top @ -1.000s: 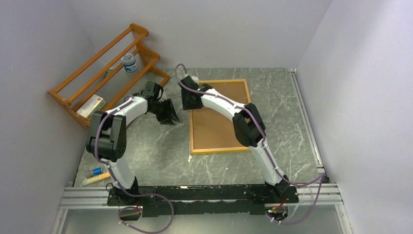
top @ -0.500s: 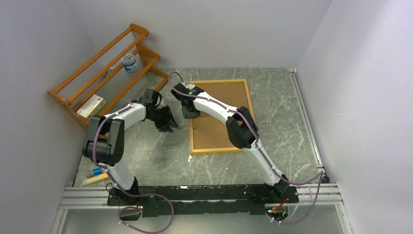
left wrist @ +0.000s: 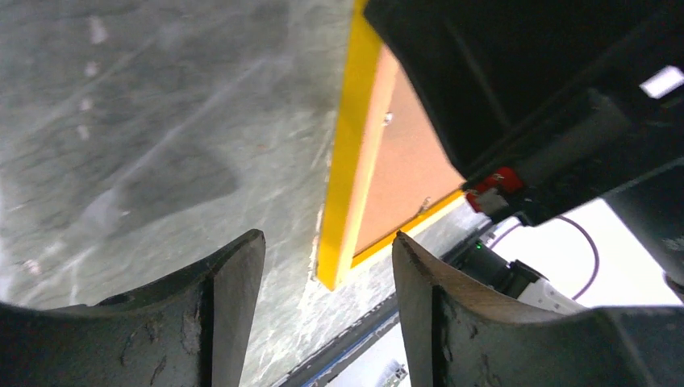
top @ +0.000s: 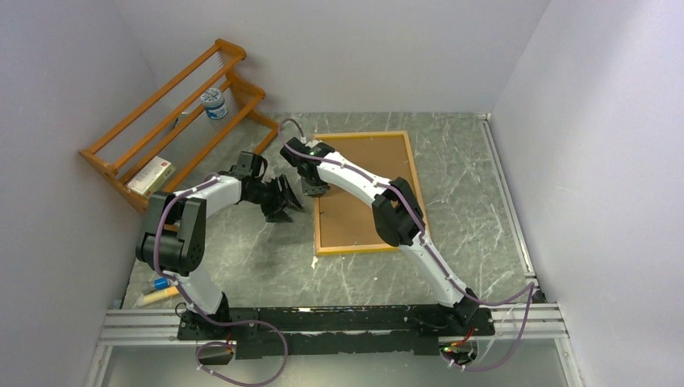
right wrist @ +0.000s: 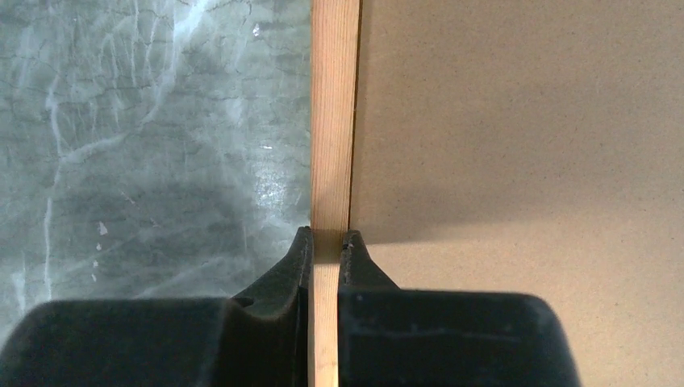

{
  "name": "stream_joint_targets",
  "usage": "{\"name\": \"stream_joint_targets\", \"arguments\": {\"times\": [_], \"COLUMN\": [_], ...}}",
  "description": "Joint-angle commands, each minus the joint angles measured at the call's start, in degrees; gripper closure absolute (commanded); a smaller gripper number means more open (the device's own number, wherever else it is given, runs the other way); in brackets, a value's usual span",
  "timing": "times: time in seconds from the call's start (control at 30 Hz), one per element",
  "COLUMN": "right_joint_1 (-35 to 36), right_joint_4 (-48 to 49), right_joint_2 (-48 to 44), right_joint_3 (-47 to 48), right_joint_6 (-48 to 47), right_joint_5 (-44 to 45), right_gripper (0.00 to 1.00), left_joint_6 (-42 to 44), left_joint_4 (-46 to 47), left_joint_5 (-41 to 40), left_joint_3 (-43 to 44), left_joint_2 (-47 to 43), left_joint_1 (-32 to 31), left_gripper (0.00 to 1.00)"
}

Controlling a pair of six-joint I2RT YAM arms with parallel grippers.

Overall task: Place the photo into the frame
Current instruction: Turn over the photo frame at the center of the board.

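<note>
The frame [top: 363, 248] lies back side up on the table, its wood-orange border around a brown hardboard panel [top: 355, 214]. My right gripper [top: 313, 190] is shut on the frame's left border [right wrist: 333, 121], one jaw outside it and one on the panel [right wrist: 524, 145]. My left gripper [top: 292, 201] hovers open just left of that edge. In the left wrist view the frame's yellow side [left wrist: 348, 169] runs between the open fingers [left wrist: 234, 290], untouched. The photo is hidden. A small white bit [top: 314, 262] shows at the frame's near left corner; I cannot tell what it is.
An orange-brown slatted rack [top: 173, 109] leans in the back left corner, holding a small jar [top: 214, 103] and a box [top: 151, 175]. Pens [top: 160, 289] lie by the left arm's base. Walls close in on three sides.
The right gripper moved along the frame's left border and shut on it. The left gripper moved a little toward the frame and opened wider.
</note>
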Motion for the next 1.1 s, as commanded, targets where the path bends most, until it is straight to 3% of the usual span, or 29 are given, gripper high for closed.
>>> {"name": "stream_joint_targets", "arguments": {"times": [0.0,0.2,0.37,0.47,0.63,0.73,0.8,1.0,1.03,1.07], "right_joint_1": [0.1,-1.1,-1.7,-1.9,-1.9,-2.0,-1.9,-1.9,-1.9,-1.9], "right_joint_4": [0.2,3.8,8.5,9.6,11.3,11.8,12.4,12.9,12.6,12.1], "right_joint_2": [-4.7,-14.0,-21.7,-23.5,-24.4,-24.5,-24.7,-25.4,-25.6,-26.0], "right_joint_3": [1.4,-1.2,-7.5,-8.5,-9.8,-10.0,-10.2,-10.1,-10.2,-10.4], "right_joint_6": [1.3,3.7,6.0,7.0,8.4,9.1,9.5,10.1,10.0,9.8], "right_joint_5": [-4.7,-7.4,-9.1,-10.4,-10.0,-9.9,-10.0,-10.1,-9.7,-9.1], "right_gripper": [1.00,1.00,1.00,1.00,1.00,1.00,1.00,0.99,0.91,0.72], "left_joint_6": [1.4,0.4,0.2,-0.8,-6.2,-3.3,-0.8,0.7,1.0,1.7], "left_joint_4": [5.6,8.4,4.6,4.6,12.3,7.3,2.9,-0.7,-1.1,-2.2], "left_joint_5": [9.7,18.9,19.0,23.5,32.0,31.0,29.7,25.3,24.7,23.7], "left_joint_3": [2.1,3.8,4.7,5.2,5.0,6.4,7.2,7.1,7.4,8.3], "left_joint_2": [-0.2,-0.4,-1.5,-1.2,-2.7,-3.1,-2.5,-2.9,-3.2,-3.5], "left_joint_1": [0.2,0.1,0.2,0.1,-0.1,-0.3,-0.4,-0.6,-0.6,-0.6], "left_gripper": [0.35,0.34,0.34,0.34,0.34,0.36,0.42,0.77,0.81,0.86]}}
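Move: The near half of the frame's left rail, lying flat, is about 5 cm to the right of the open left hand, level with it and some 3 cm below. The frame's near left corner is around 11 cm back and 5 cm right of that hand, and a paper scrap on the table 14 cm back and 5 cm right. The right hand already grips the rail farther out: the near half lies about 7 cm straight back from it. The frame's left rail is hoisted about 13 cm almost straight up by the right hand, which keeps its pinch and rolls some 20 degrees with the tilting frame, then holds. The left hand follows, rising about 9 cm and going 5 cm right, its fingers swinging up to point more to the right, and closes on the rail's near half from outside. ##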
